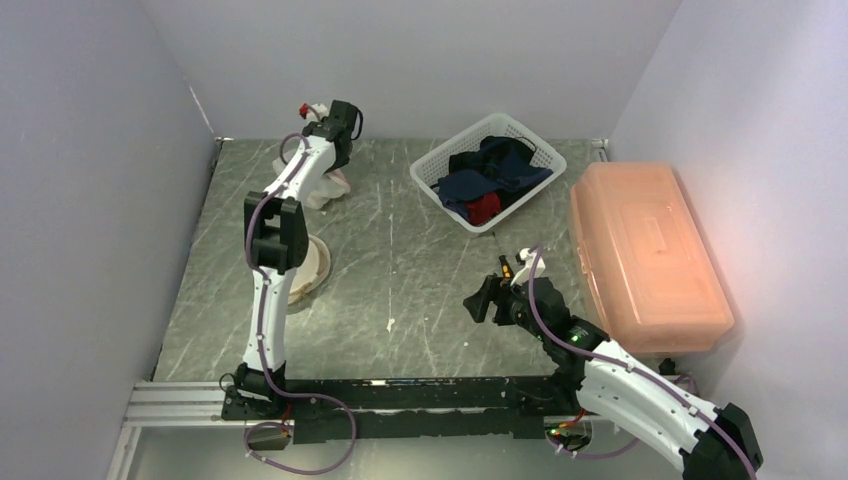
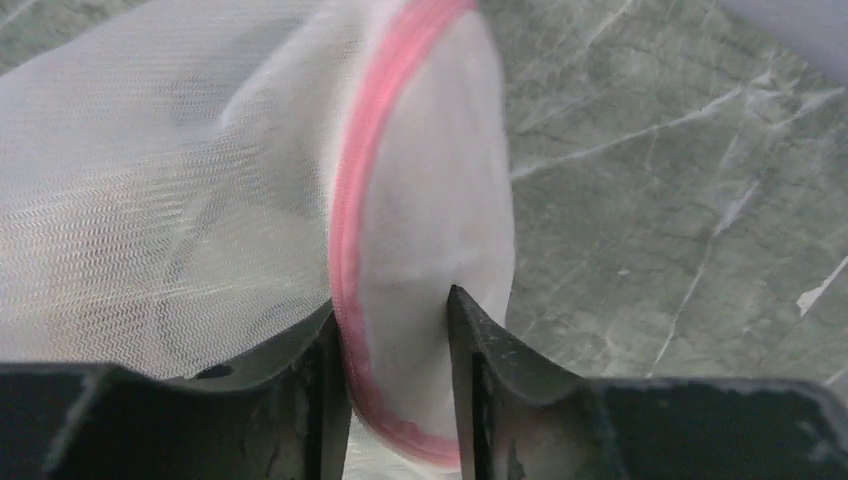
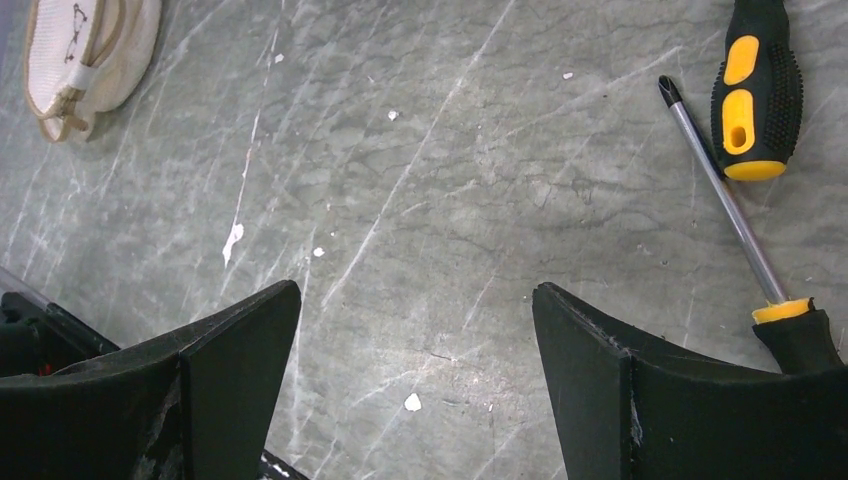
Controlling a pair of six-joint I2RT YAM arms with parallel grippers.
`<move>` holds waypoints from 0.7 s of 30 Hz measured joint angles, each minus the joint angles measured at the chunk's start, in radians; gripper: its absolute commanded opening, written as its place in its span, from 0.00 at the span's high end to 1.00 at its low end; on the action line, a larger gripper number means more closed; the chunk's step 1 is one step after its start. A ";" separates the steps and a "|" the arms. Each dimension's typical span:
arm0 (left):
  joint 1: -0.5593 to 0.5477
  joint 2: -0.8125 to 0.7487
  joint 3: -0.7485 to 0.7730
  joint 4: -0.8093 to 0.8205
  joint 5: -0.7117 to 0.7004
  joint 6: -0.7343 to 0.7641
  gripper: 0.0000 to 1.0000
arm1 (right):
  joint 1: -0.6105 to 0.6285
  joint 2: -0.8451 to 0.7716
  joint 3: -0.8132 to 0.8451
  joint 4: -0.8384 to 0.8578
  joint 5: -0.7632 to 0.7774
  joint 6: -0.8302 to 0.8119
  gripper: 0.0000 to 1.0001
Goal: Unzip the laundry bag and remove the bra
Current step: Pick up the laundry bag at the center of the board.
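The laundry bag point(image 2: 150, 200) is white mesh with a pink zipper band point(image 2: 350, 190) along its rim; it lies at the back left of the table point(image 1: 325, 190). My left gripper point(image 2: 390, 305) reaches down onto it point(image 1: 338, 150), its two fingers pressed against either side of a fold of white fabric and the pink band. The bra is hidden. My right gripper point(image 3: 415, 290) hovers open over bare table near the front right point(image 1: 485, 298), with nothing between its fingers.
A cream round zipped pouch point(image 3: 85, 50) lies under the left arm point(image 1: 308, 268). A yellow-black screwdriver point(image 3: 755, 90) lies just right of the right gripper. At the back stands a white basket point(image 1: 440, 160) of dark clothes, and an orange lidded box point(image 1: 645, 255) sits at the right.
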State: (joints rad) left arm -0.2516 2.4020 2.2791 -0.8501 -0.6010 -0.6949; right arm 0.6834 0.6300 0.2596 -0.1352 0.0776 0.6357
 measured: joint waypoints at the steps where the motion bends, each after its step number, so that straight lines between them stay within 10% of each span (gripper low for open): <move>1: 0.000 0.000 -0.016 0.006 0.003 0.004 0.76 | 0.000 0.002 0.000 0.000 0.001 0.000 0.09; 4: -0.005 -0.015 -0.048 0.059 0.014 0.002 0.97 | 0.000 0.014 0.000 0.000 0.002 0.000 0.09; 21: -0.010 -0.658 -0.320 0.236 0.394 -0.011 0.97 | 0.000 -0.004 0.030 -0.045 0.030 -0.013 0.06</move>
State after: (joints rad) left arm -0.2611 1.7435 1.9591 -0.6144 -0.2066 -0.7063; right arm 0.6834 0.6258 0.2897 -0.1806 0.1078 0.6224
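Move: The left hand is at the pink-zip laundry bag, its half-closed fingers astride the zip; the bag's middle lies about 2 cm ahead, 6 cm left and 3 cm below. From this hand, the round bag lies some 27 cm back, 5 cm left, and the white basket about 2 cm back, 39 cm right, both slightly lower. From the right hand, the pink-zip bag is roughly 38 cm ahead and 40 cm left. Left fingers shut on the pink zip edge, then lift about 25 cm, drifting back, wrist tilting fingertips up. ##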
